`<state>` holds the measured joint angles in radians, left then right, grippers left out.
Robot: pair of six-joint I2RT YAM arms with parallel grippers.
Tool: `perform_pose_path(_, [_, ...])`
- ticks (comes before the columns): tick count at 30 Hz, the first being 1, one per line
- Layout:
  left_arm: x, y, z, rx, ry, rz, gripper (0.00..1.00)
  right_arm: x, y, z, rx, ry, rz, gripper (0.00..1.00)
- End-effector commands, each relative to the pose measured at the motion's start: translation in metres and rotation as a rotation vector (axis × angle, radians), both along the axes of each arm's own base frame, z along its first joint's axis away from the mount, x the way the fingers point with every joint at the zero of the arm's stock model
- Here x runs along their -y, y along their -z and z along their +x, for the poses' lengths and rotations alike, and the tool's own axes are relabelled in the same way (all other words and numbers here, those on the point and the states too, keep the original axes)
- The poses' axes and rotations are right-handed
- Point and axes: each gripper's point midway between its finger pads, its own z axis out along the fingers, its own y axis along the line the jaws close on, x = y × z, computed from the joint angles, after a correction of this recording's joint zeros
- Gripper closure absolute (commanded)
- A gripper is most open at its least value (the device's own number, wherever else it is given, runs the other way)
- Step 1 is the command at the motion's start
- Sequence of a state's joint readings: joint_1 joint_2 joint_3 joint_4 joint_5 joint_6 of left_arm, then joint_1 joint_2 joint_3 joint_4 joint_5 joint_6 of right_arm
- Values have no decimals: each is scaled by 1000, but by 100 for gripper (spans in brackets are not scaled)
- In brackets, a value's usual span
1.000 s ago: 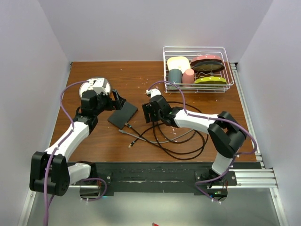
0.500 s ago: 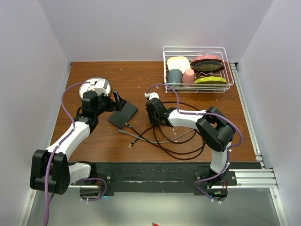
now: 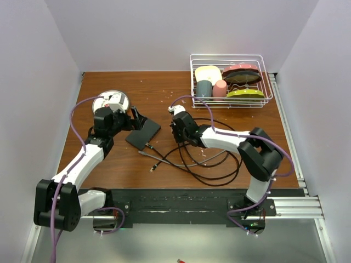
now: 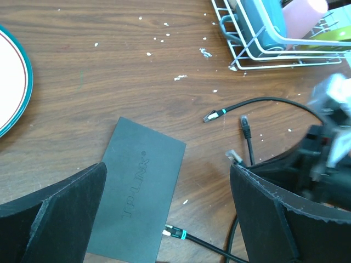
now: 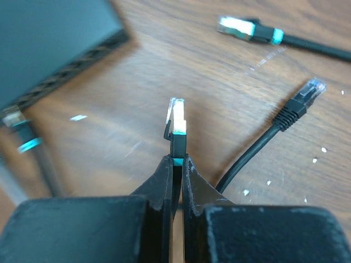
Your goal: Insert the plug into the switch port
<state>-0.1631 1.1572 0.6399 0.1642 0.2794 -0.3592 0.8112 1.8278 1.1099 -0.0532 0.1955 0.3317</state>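
The switch (image 3: 143,133) is a flat black box lying left of centre on the wooden table, with its row of ports (image 5: 71,66) facing my right gripper. My right gripper (image 5: 176,159) is shut on the plug (image 5: 176,123), a clear-tipped connector with a teal band. The plug sticks out past the fingertips, pointing toward the switch (image 5: 49,38) and a short way from it. In the top view the right gripper (image 3: 176,134) sits just right of the switch. My left gripper (image 4: 168,170) hovers wide open above the switch (image 4: 137,192), holding nothing.
Another teal-banded plug (image 4: 175,234) lies against the switch's edge; two loose plugs (image 4: 213,115) (image 4: 244,123) lie beyond. Black cable loops (image 3: 214,159) spread right of centre. A white plate (image 3: 109,100) sits behind the left gripper, and a wire rack (image 3: 230,79) of dishes at the back right.
My right gripper has gone from open to shut on the plug, staying in about the same spot. The left gripper stays open over the switch.
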Motion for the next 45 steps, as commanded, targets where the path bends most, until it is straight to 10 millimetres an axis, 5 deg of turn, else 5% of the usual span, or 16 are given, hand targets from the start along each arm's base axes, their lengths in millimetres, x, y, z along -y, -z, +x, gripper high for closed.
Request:
perform_pose_path(1, [7,-24,-4,89,33,-47,0,-22,-58,-5,102,-164,111,100])
perform_pose_path(11, [49,-60,-32,222,313,-179,4,-62,-115,-67,114,-658,324,100])
perform_pose_path(16, [68,-72,-58,284,483,-255,9,-59,-139,-87,107,-783,441,100])
perform_pose_path(28, [93,-86,-96,365,714,-338,23,-48,-181,-93,153,-826,577,100])
perform_pose_path(33, [102,-82,-96,339,742,-319,27,-51,-187,-93,151,-838,596,100])
perform_pose_path(37, [104,-81,-96,334,750,-317,46,-52,-191,-92,159,-829,603,100])
perform_pose_path(45, [105,-83,-98,342,751,-306,48,-49,-202,-93,184,-816,620,100])
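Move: The left gripper, empty and open, has the plug held in the right fingers some 16 cm to its right, about 1 cm back and 12 cm lower; the switch lies about 14 cm below it, 1 cm ahead and 2 cm to the right. From the right hand, the left gripper is about 16 cm left, 2 cm ahead and 12 cm up. The switch is 14 cm left of the right hand, 3 cm ahead and 3 cm lower; a loose teal-banded plug lies about 8 cm ahead, 3 cm left and 3 cm lower. Up and back, then slightly left, the right hand carries the plug some 16 cm higher, keeping its pinch and swinging about 45 degrees counter-clockwise with a roll. The left hand comes to meet it, travelling about 10 cm each back and right while rising 6 cm or so, turning clockwise and narrowing its fingers to about half open just before the plug's tip. ##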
